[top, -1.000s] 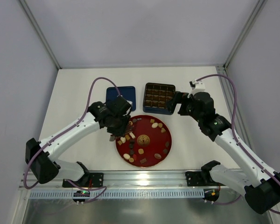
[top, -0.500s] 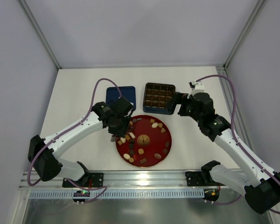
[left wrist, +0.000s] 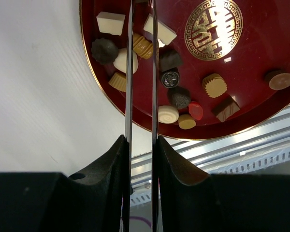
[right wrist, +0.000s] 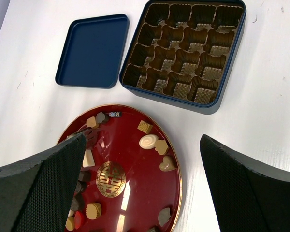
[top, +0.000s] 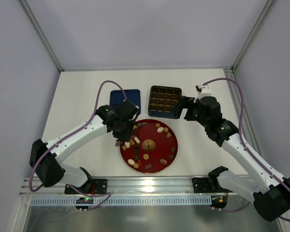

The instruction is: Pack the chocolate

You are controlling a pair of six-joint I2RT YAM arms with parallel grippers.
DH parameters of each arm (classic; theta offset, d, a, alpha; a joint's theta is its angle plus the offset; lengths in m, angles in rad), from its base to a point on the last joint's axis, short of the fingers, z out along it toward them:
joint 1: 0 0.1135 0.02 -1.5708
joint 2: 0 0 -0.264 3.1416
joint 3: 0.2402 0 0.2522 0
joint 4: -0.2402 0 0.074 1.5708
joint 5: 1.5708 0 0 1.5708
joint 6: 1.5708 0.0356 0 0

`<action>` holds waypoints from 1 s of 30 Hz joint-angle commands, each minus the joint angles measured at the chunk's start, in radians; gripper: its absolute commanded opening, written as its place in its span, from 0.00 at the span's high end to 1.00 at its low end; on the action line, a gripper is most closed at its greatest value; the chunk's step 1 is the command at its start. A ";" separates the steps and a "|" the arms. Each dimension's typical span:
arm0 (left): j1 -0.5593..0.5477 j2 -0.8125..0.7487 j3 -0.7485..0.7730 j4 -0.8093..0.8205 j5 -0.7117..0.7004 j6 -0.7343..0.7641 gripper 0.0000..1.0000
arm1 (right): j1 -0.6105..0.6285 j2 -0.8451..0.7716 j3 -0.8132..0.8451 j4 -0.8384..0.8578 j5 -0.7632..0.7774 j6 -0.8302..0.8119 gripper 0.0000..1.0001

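Observation:
Several pieces of chocolate (top: 146, 156) lie loose on a round red plate (top: 170, 155). They are dark, tan and cream. My left gripper (top: 122, 140) reaches down over the plate's left part. Its thin metal blades stand close together and parallel, running past the top edge of the left wrist view. A tan ridged piece (left wrist: 142, 46) shows in the narrow gap between them. The blade tips are hidden, so I cannot see whether it is clamped. My right gripper (top: 183, 107) hangs open beside the blue tin (top: 165, 115), holding nothing.
The tin's brown grid cups (right wrist: 183, 48) hold nothing. Its blue lid (right wrist: 92, 50) lies flat to the left, partly under my left arm in the top view. The aluminium rail (top: 145, 186) runs along the near edge of the table.
My left gripper has shifted slightly at the plate's left edge. The right arm has not moved.

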 commanded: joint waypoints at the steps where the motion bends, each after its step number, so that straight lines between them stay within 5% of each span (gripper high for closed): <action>1: -0.006 0.005 0.056 0.009 -0.021 0.025 0.84 | 0.001 -0.022 0.005 0.036 0.005 0.002 0.00; 16: -0.003 0.047 0.249 -0.027 -0.016 0.056 0.87 | 0.001 -0.029 0.006 0.031 0.015 -0.001 0.00; 30: 0.063 0.444 0.796 0.012 -0.112 0.137 0.87 | 0.001 -0.034 0.040 -0.004 0.034 -0.014 0.00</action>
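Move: The left hand grips tongs whose tips are on a dark chocolate by the tray's far-left side; the box lies about 21 cm ahead of this hand, 19 cm right and 10 cm below. The blue lid is some 21 cm straight ahead, the red tray's middle level with the hand and 11 cm right, both 12 cm down. From the idle right hand the box is about 10 cm ahead, 7 cm left, 18 cm below. Keeping the tongs squeezed, the left hand rises 9 cm and sweeps forward-right about 15 cm towards the box. ##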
